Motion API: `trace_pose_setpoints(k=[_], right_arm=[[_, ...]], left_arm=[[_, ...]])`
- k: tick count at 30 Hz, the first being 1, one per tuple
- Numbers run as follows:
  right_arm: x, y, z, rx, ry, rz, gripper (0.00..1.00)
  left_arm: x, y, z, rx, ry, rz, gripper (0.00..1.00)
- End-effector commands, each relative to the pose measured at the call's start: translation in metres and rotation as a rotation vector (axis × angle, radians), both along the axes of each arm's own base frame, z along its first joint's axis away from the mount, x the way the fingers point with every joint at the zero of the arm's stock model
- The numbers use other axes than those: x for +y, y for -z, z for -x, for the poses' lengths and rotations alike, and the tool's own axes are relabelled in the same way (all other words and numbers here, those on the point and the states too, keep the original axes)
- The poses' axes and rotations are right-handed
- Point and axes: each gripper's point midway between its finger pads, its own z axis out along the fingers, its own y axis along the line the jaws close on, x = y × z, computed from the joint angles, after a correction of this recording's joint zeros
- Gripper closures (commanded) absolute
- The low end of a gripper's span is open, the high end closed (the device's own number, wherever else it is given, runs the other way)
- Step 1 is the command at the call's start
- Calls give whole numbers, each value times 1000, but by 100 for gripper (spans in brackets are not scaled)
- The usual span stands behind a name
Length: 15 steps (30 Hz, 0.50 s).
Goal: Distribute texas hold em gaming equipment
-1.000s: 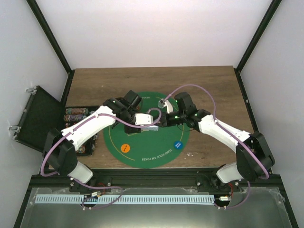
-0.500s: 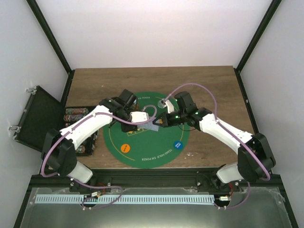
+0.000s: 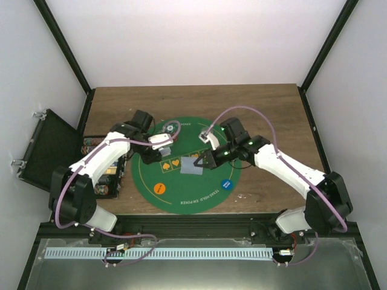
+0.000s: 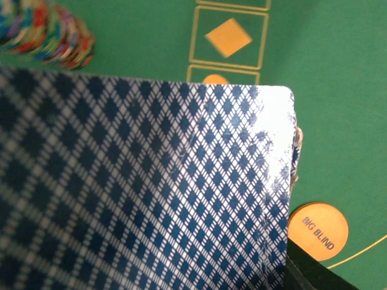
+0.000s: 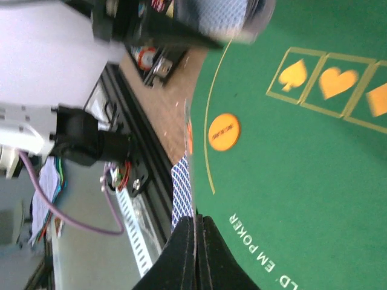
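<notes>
My left gripper is shut on a deck of playing cards with blue-and-white diamond backs; the deck fills the left wrist view and hides the fingers. It hangs over the left part of the round green poker mat. My right gripper is shut on a single card, seen edge-on, and holds it low over the mat's middle. An orange "BIG BLIND" disc lies at the mat's near left. A blue disc lies at the near right.
A pile of multicoloured chips sits on the mat's far side. At the table's left edge an open black case holds rows of chips, its lid swung outward. Printed suit boxes cross the mat.
The right gripper has shut on one card and drawn it off the deck toward the mat's middle. The left arm has pulled back to the left with the deck.
</notes>
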Motion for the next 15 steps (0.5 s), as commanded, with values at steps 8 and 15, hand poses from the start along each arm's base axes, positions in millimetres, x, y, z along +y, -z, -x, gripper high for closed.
trace_pose_setpoints(k=[8, 15], right_arm=[[70, 73, 89, -13, -545, 155, 99], [94, 146, 94, -17, -698, 411, 99]], left_arm=[[55, -20, -7, -24, -250, 99, 51], [78, -21, -5, -21, -331, 119, 51]])
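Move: The right hand holds a card; the orange BIG BLIND button it is bound for lies about 15 cm to its left, 3 cm back and 18 cm below. The printed suit row is roughly 9 cm ahead and 5 cm left of that hand, the blue button 12 cm right and 2 cm back. From the left hand, still holding the deck, the BIG BLIND button is some 10 cm back and 2 cm right, the open chip case about 20 cm left and 1 cm back. Keeping its pinch on the card, the right hand swoops down about 12 cm, with some 10 cm to the left and 9 cm back towards the near-right side of the BIG BLIND button; most of the backward travel comes early, and the fingers swing counter-clockwise by some 35 degrees while dipping more steeply. Meanwhile the left hand draws the gripped deck about 8 cm left towards the chip case, rising slightly and turning counter-clockwise by nearly 20 degrees. ##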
